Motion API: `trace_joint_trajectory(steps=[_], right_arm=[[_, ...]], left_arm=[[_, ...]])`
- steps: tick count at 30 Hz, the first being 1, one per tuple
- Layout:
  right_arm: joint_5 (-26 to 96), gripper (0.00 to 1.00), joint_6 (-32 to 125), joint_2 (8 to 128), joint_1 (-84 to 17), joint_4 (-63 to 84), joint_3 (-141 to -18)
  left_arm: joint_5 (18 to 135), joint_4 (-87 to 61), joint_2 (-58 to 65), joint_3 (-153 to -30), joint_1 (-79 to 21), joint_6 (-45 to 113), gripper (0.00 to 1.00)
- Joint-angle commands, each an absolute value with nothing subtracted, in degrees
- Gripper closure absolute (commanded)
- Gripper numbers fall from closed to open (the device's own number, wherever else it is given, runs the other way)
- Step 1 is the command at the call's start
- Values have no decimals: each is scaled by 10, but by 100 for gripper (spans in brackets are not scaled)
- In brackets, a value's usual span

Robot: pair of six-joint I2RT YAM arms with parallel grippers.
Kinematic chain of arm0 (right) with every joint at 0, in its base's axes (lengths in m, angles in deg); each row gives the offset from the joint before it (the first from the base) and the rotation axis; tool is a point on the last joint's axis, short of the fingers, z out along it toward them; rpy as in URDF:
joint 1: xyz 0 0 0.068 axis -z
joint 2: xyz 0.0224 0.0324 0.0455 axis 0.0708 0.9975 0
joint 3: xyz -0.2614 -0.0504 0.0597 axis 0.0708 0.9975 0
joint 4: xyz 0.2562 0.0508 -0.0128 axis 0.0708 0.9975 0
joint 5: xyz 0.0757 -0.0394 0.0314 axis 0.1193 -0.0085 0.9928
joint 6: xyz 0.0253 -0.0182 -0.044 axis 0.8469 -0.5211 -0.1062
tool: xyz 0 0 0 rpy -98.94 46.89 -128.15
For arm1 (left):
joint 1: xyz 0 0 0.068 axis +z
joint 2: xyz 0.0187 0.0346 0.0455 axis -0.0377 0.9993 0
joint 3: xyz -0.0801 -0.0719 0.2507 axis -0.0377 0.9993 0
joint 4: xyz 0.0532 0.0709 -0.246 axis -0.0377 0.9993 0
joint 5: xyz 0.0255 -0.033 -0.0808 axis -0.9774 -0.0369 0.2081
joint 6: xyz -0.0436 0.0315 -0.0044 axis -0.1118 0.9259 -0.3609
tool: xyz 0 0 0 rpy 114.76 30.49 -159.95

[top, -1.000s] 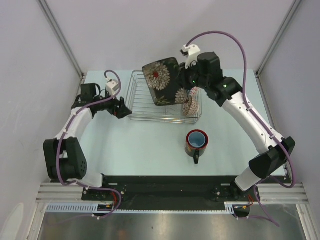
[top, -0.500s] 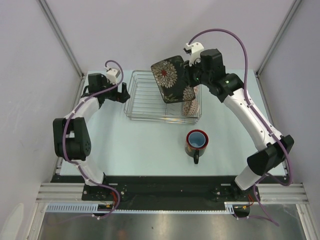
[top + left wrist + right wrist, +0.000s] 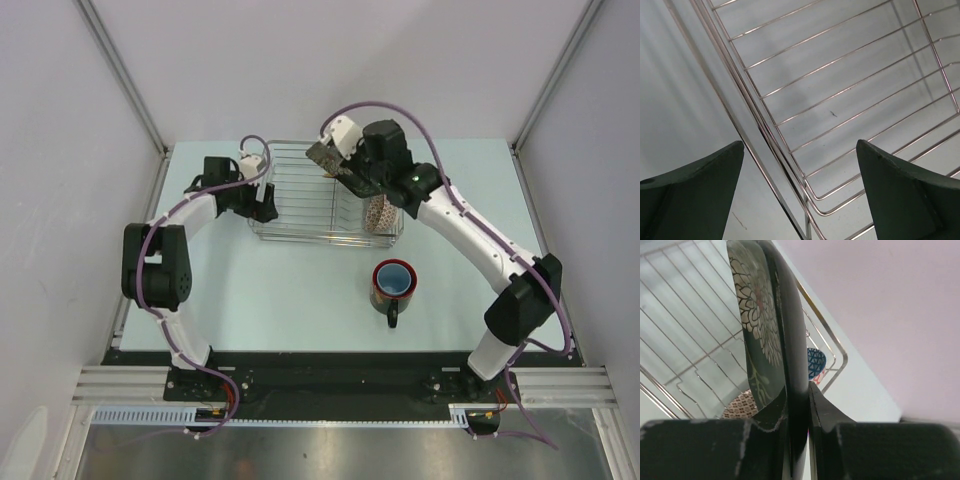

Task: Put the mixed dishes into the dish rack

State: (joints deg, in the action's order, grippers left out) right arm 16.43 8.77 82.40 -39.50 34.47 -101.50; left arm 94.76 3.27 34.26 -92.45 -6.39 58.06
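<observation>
The silver wire dish rack (image 3: 300, 205) stands at the back middle of the table. My right gripper (image 3: 345, 165) is shut on the square black floral plate (image 3: 322, 153) and holds it on edge above the rack's right half. In the right wrist view the plate (image 3: 760, 315) stands upright in the gripper (image 3: 797, 390). Beyond it a brown-speckled bowl (image 3: 742, 405) and a blue bowl (image 3: 815, 362) sit in the rack's corner (image 3: 832, 342). The dark red-rimmed mug (image 3: 393, 283) stands on the table in front of the rack. My left gripper (image 3: 268, 200) is open at the rack's left rim (image 3: 761, 125), holding nothing (image 3: 800, 145).
The brown-speckled bowl (image 3: 380, 213) leans at the rack's right end, under my right arm. Grey side walls close in the table on the left and right. The table surface (image 3: 290, 290) is pale blue.
My right arm turned the plate from face-up to edge-on over the rack. My left arm moved right, up to the rack's left side.
</observation>
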Motion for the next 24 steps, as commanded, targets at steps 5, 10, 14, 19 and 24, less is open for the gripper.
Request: trace_joint_trajectory(steps=[5,10,14,19,24], right_arm=[[126,100,-144,782,-430,152,-955],[128,100,-194,769,-430,146,-935],[136,100,-201,757,-426,160,-932],[140,100,-206,747,-426,166,-923],[150,100,-193,740,-426,174,-918]], left_arm=[[999,99,313,-917,-70,636,0],[1024,123,293,-885,-78,662,0],[1033,133,273,-853,-80,676,0],[1032,140,247,-830,-82,693,0],[1046,158,225,-811,-83,716,0]])
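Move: The dish rack's middle lies about 13 cm to the right of the open left hand, 5 cm ahead and slightly lower; its front left corner is some 4 cm back, almost in line. From the right hand, still holding the flowered plate, the rack's middle is roughly 6 cm ahead, 5 cm left and 25 cm down. The brown bowl stands level ahead, 5 cm right; the mug about 16 cm back, 6 cm right, both well below. Left hand drags the rack, drawing back 8 cm; right dips 5 cm, then half-rises, rolling the plate left-side-down. ##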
